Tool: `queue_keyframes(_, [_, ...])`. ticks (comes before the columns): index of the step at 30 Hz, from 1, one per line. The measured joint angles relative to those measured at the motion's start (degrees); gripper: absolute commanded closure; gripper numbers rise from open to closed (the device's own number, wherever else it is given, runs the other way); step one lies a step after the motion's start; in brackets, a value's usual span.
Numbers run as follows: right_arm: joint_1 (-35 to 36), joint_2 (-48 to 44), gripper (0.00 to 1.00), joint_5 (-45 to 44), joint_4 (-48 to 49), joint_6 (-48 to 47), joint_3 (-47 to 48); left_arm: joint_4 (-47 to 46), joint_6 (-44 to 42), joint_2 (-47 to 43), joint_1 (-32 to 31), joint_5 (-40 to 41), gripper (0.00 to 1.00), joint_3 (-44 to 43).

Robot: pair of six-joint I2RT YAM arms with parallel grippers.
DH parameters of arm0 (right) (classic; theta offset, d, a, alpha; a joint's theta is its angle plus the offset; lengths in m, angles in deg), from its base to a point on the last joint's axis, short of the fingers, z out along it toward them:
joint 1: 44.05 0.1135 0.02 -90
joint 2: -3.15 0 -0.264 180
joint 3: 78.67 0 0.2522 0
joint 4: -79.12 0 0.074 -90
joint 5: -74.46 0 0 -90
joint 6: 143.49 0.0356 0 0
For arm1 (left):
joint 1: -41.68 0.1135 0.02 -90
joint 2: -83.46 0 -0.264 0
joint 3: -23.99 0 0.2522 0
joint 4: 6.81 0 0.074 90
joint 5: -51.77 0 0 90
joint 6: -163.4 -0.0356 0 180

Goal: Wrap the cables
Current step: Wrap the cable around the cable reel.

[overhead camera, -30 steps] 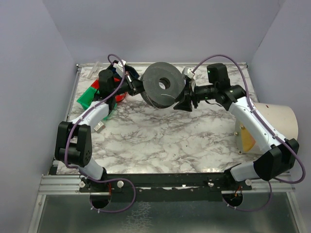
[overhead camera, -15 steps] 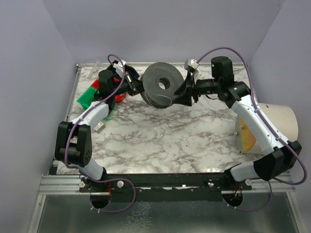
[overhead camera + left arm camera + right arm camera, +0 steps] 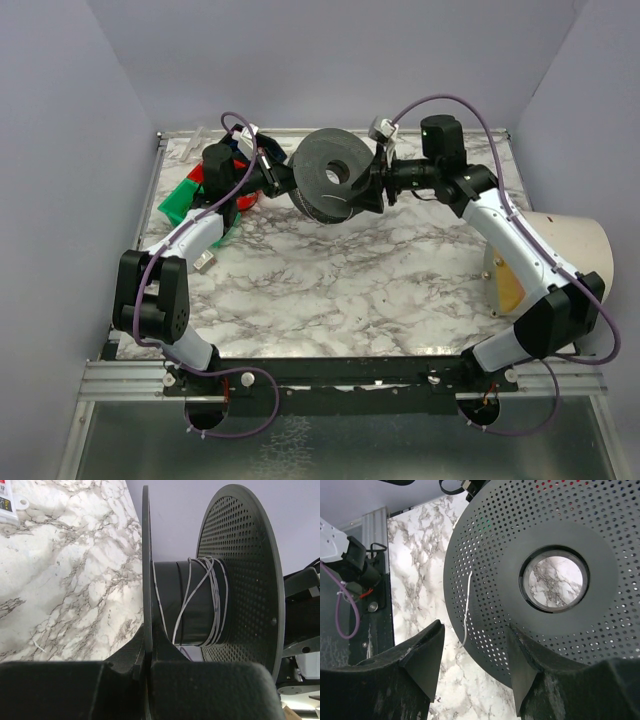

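Observation:
A big black two-flanged spool (image 3: 335, 180) hangs above the back of the marble table. My left gripper (image 3: 283, 180) is shut on the rim of its left flange; in the left wrist view the jaws (image 3: 145, 655) pinch that thin flange edge. A few turns of thin pale cable (image 3: 200, 595) cross the spool's core. My right gripper (image 3: 370, 190) is at the perforated right flange (image 3: 545, 545), open, with nothing held between its fingers (image 3: 475, 650). A loose cable end (image 3: 466, 610) dangles over the flange's edge between them.
Green and red objects (image 3: 188, 200) lie at the back left under the left arm. A pale cone-shaped thing (image 3: 565, 250) with a yellow piece (image 3: 510, 285) sits at the table's right edge. A small white item (image 3: 205, 262) lies near the left arm.
My right gripper has swung up and left against the spool's right flange, and its jaws have spread wider. The left gripper and the spool have stayed put.

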Motion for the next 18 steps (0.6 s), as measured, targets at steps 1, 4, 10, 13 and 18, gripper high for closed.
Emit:
queue_keyframes(1, [0.33, 0.26, 0.43, 0.0, 0.04, -0.02, 0.0, 0.0, 0.0, 0.0, 0.0, 0.0, 1.0, 0.0])
queue_keyframes(4, [1.09, 0.68, 0.43, 0.02, 0.02, -0.09, 0.0, 0.0, -0.02, 0.0, 0.0, -0.02, 1.0, 0.0])
queue_keyframes(10, [1.97, 1.14, 0.48, 0.0, 0.0, -0.63, 0.0, 0.0, -0.02, 0.09, 0.0, -0.02, 1.0, 0.0])
queue_keyframes(13, [2.27, 1.46, 0.62, -0.2, 0.04, -0.74, -0.31, -0.02, -0.02, 0.2, 0.0, -0.02, 1.0, 0.07])
queue_keyframes(18, [2.47, 2.1, 0.99, -0.55, 0.61, -0.44, -1.25, -0.02, -0.04, 0.28, 0.0, -0.02, 1.0, 0.2])
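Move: About 3 cm to the left of the right hand point, 1 cm back and 2 cm below, lies the white cable's free end, laid over the near rim of the reel's outer flange. The reel's middle is some 5 cm ahead of that hand, 6 cm left and 3 cm lower. From the left hand, which already grips the other flange, the cable end is roughly 11 cm to the right, 5 cm back and 3 cm higher. Easing left by about 1.5 cm, with a slight draw back, the right hand brings its half-open fingers around the white cable end, then sinks roughly 2 cm in all as they shut and pinch it beside the flange's rim. The wrist barely turns. The left hand stays in place and keeps its grip on the reel. ##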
